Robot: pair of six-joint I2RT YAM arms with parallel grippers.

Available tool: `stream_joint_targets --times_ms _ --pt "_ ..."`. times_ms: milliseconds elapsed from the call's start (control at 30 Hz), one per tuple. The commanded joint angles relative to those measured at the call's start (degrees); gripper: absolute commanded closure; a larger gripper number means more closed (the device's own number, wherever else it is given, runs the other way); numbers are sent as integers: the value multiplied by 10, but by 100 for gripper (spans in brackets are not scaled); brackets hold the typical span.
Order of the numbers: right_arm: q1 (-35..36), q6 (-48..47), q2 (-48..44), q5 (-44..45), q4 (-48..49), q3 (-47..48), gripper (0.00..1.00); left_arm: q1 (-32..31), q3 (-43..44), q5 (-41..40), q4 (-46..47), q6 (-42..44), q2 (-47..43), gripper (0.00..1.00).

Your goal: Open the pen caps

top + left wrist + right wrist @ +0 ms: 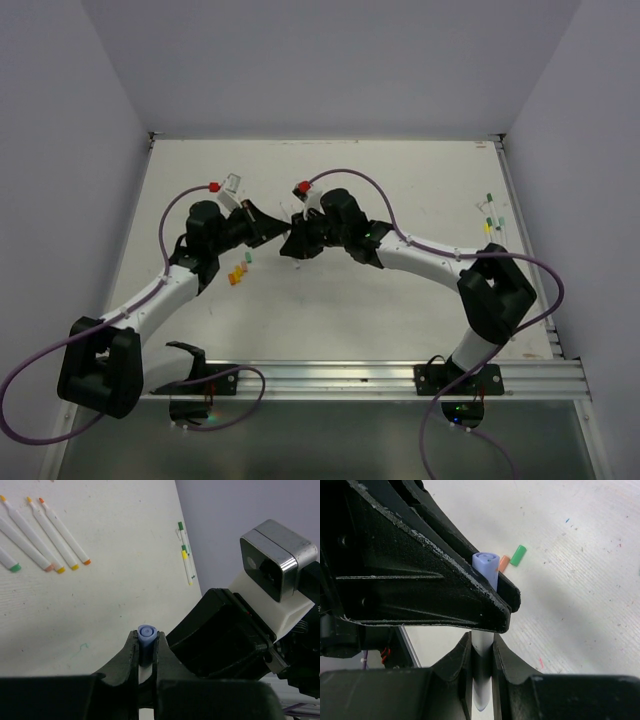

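Note:
In the middle of the table my two grippers meet tip to tip over one pen. My left gripper (146, 642) (270, 232) is shut on its blue pen cap (146, 636) (486, 564), which sticks out between the fingers. My right gripper (482, 647) (296, 243) is shut on the white pen barrel (482, 662). The cap still sits on the barrel's end. Loose pen caps lie on the table beside the left gripper: orange, yellow, pink (504, 563) (237, 274) and green.
Several white pens (55, 535) with coloured ends lie side by side on the table in the left wrist view. More pens (185, 555) (493, 213) lie near the table's right edge. The right arm's wrist camera (277, 560) looms close to the left gripper.

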Motion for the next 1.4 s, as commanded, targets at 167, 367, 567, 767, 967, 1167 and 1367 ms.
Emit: stream_joint_targets --times_ms 167,367,567,767,967,1167,1367 --pt "17 -15 3 6 -23 8 100 1 61 -73 -76 37 0 100" --pt "61 -25 -2 94 -72 -5 100 8 73 -173 -109 25 -4 100" --pt "98 -11 -10 198 -109 -41 100 46 87 -231 -123 1 13 100" --pt "99 -30 -32 245 -142 -49 100 109 101 -209 -119 -14 28 100" --pt "96 -37 -50 272 -144 -54 100 126 115 -194 -127 8 28 100" --pt "-58 -47 -48 210 -176 4 100 126 64 -242 -240 66 -39 100" --pt "-171 -112 18 206 -221 106 100 126 22 -332 -378 67 -119 100"
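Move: The left fingers already grip the blue cap, the right fingers the white barrel; that cap sits roughly 3 cm ahead of the right hand and 4 above. The loose coloured caps lie level with the left hand, about 16 cm to its left and 18 below, with the green cap 5 ahead and 13 left of that hand. The row of bare pens is about 23 cm ahead of the right hand, 4 to its right, 15 below. Still pinching blue cap and barrel, both hands sink about 3 cm together, wrists bending, then part sharply. The left sweeps left and forward, then draws back and down towards the loose caps, ending some 15 cm left and turned 35 degrees counter-clockwise. The right dips back and down, then swings forward and right to the right side of the pen row, turning clockwise; both grips stay shut. ##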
